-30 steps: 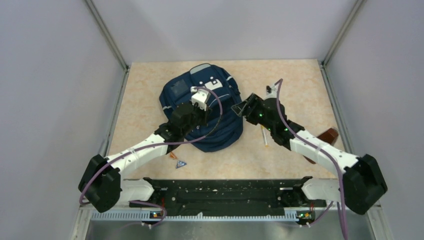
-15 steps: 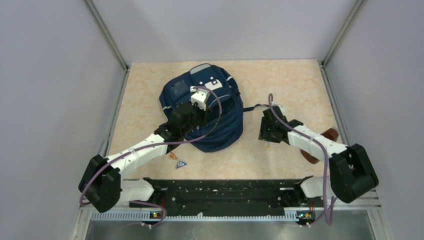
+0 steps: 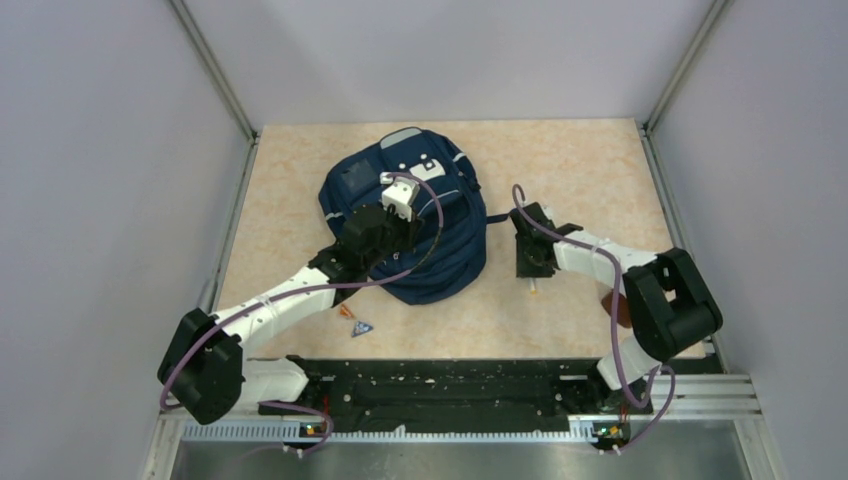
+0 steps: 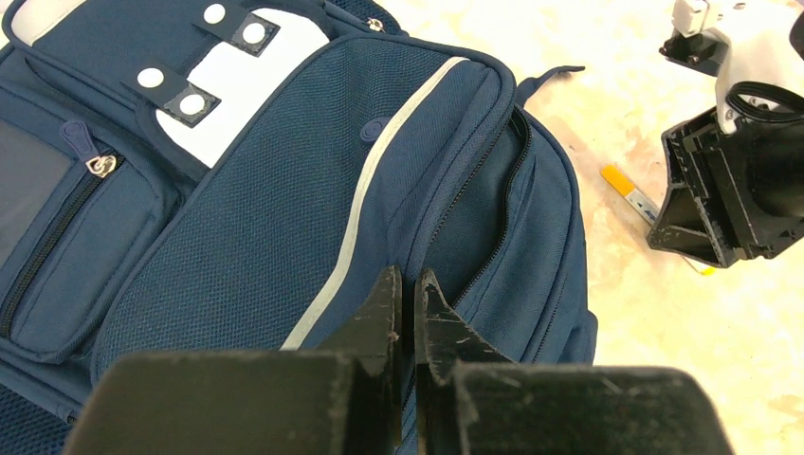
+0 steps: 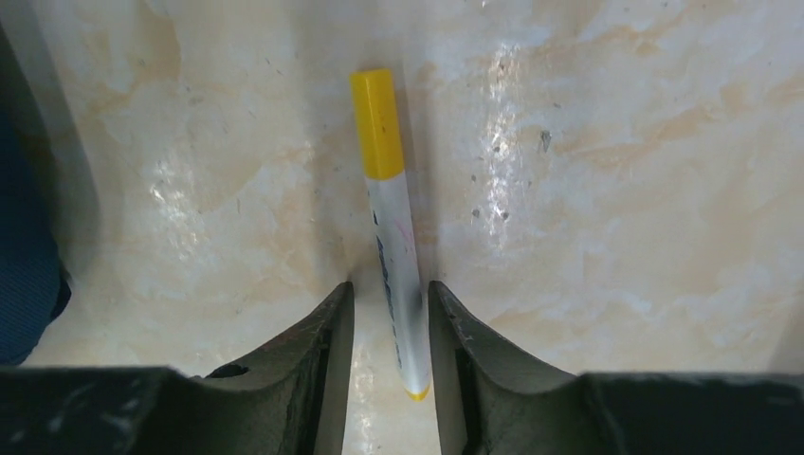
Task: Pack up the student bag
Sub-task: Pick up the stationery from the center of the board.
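Note:
The student bag [image 3: 440, 262], navy with pale stripes, lies at the table's centre. My left gripper [image 3: 408, 232] rests on top of it. In the left wrist view its jaws [image 4: 408, 284] are shut on the fabric edge beside the bag's [image 4: 284, 190] gaping zipper opening. A white marker with a yellow cap [image 5: 389, 209] lies on the table right of the bag, also seen from the left wrist as the marker [image 4: 630, 194]. My right gripper [image 5: 391, 299] points down over it, jaws open and straddling its rear end; a gap shows at the left finger. From above, the right gripper [image 3: 530, 265] hides most of the marker [image 3: 535, 289].
A brown object [image 3: 612, 306] lies at the right, largely behind my right arm. A small dark triangular item [image 3: 361, 328] and an orange scrap [image 3: 347, 312] sit near the front, left of centre. A black rail [image 3: 450, 380] runs along the near edge; grey walls enclose the table.
My right arm swung away from the bag's side and down over the marker, and its jaws have narrowed around it. The left arm and the bag have not moved.

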Tool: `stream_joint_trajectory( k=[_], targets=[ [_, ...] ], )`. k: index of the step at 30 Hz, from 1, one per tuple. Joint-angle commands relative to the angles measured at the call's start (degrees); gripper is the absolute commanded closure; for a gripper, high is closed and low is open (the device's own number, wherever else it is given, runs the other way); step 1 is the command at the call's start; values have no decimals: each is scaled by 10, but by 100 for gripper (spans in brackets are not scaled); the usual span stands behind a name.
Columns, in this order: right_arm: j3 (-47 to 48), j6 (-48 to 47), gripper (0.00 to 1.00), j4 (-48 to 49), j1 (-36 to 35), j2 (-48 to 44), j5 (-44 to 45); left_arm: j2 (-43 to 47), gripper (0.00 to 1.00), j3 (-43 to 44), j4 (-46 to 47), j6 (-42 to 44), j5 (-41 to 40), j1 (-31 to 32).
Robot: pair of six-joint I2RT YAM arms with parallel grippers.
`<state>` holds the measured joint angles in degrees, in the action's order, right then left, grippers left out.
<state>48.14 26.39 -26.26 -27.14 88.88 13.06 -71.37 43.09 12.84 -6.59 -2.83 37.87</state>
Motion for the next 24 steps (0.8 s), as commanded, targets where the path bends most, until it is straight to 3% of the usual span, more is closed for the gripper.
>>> stream_joint_trajectory(
  k=[1,9,18,24],
  targets=[
    [27,-22,69,-6,0,29,26,5,100,31,32,-15,4,-3],
    [26,-27,99,-15,0,19,8,6,100,32,32,-15,6,-4],
    [39,-7,100,-60,-19,-91,-95,10,100,29,35,-20,13,-4],
    [64,17,100,-47,-51,-108,-196,8,100,28,39,-25,23,-4]
  ],
)
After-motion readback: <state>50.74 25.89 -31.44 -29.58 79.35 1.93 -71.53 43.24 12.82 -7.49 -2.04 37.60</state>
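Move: The marker with the yellow cap lies between the right hand's parted fingertips, its middle roughly 3 cm ahead of that hand, neither left nor right of it, and about 1 cm lower. The bag's middle is some 27 cm to that hand's left and 13 cm farther out; the brown holder stands about 24 cm to its right and 4 cm back. From the left hand the marker is roughly 27 cm to the right, 3 cm back and 18 cm below. The right hand eases about 1 cm forward just above the table and shuts its fingers, already about two-thirds closed, on the marker's white barrel behind the yellow cap. Keeping the pinch, it lifts some 5 cm while swinging about 4 cm left towards the bag and nearly 3 cm back, its left side rolling up by some 10 degrees with a slight counter-clockwise turn; the left hand stays in place with shut fingers gripping the bag's edge. ##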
